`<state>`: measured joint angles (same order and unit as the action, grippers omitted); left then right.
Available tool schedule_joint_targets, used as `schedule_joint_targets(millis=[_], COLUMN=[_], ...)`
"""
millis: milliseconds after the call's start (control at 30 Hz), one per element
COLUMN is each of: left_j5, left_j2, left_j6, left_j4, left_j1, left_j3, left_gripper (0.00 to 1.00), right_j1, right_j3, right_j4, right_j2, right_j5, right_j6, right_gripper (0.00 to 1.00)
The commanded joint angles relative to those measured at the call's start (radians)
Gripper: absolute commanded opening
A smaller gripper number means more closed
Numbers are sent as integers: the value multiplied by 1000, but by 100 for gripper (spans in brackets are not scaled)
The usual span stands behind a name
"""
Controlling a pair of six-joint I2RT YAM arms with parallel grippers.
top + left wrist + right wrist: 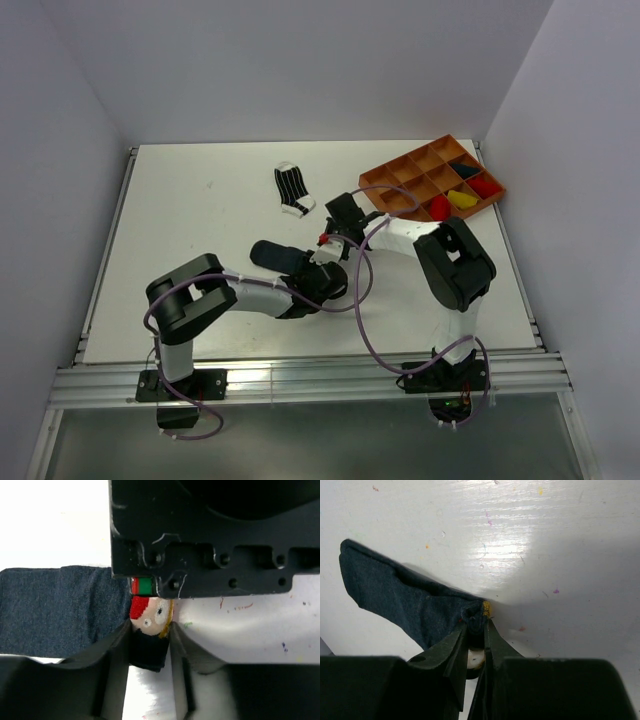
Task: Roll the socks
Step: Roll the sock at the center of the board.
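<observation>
The dark navy sock lies mid-table, its flat body spread out in the left wrist view. Its cuff carries a cartoon face with a red cap. My left gripper pinches that cuff from both sides. From the opposite side my right gripper is shut on a bunched edge of the same sock, next to a yellow fleck. The two grippers meet nose to nose. The black-and-white striped sock lies flat farther back. A red bundle sits in the tray.
An orange compartment tray stands at the back right, holding red, yellow and dark bundles. The right arm's black wrist body hangs close over the left gripper. White walls enclose the table on three sides.
</observation>
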<state>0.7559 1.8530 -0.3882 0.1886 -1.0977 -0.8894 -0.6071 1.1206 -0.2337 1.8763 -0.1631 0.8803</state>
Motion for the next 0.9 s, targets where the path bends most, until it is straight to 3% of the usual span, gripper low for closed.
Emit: schedule_joint_targets(millis=[0, 167, 200, 333, 600, 733, 867], left_j5=[-12, 13, 7, -64, -470, -681, -877], left_j2=[49, 55, 52, -4, -158, -207, -227], left_j6=[-35, -81, -87, -118, -228, -287, -362], left_j4=[-95, -149, -150, -149, -83, -35, 34], left_j1=[-4, -1, 2, 28, 186, 275, 381], left_j3=[-51, -65, -62, -30, 73, 127, 181], left_gripper=[34, 11, 1, 0, 0, 0, 0], right_j1=[-13, -13, -13, -10, 32, 41, 41], right_j3=[27, 16, 4, -18, -155, -223, -260], right_j4=[-47, -35, -27, 37, 230, 339, 424], right_j2=[-8, -29, -38, -65, -160, -200, -187], right_j5=[-10, -35, -39, -61, -76, -81, -108], right_j6=[-12, -7, -3, -7, 32, 49, 72], right_gripper=[0, 0, 0, 16, 55, 64, 66])
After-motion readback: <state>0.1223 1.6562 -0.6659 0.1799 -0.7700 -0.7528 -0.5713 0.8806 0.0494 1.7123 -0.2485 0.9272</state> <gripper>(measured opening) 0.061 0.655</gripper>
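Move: Between the left hand's open fingers stands the dark sock's folded end, practically at the hand point; its flat length lies with its middle about 8 cm to the left and some 2 cm lower. The striped sock is roughly 16 cm farther ahead and 7 cm left. The right hand still holds the same folded end at its fingertips, with the striped sock about 15 cm ahead and 6 cm left of it. Closing on the near part of the fold, the left fingers pinch the dark sock while the right hand still holds on. Then the left hand shifts some 2.5 cm left, rolling its left side down and tipping its fingers steeper, roughly 35 degrees in all. Meanwhile the right fingers open, let go and rise about 2.5 cm, backing off slightly. ##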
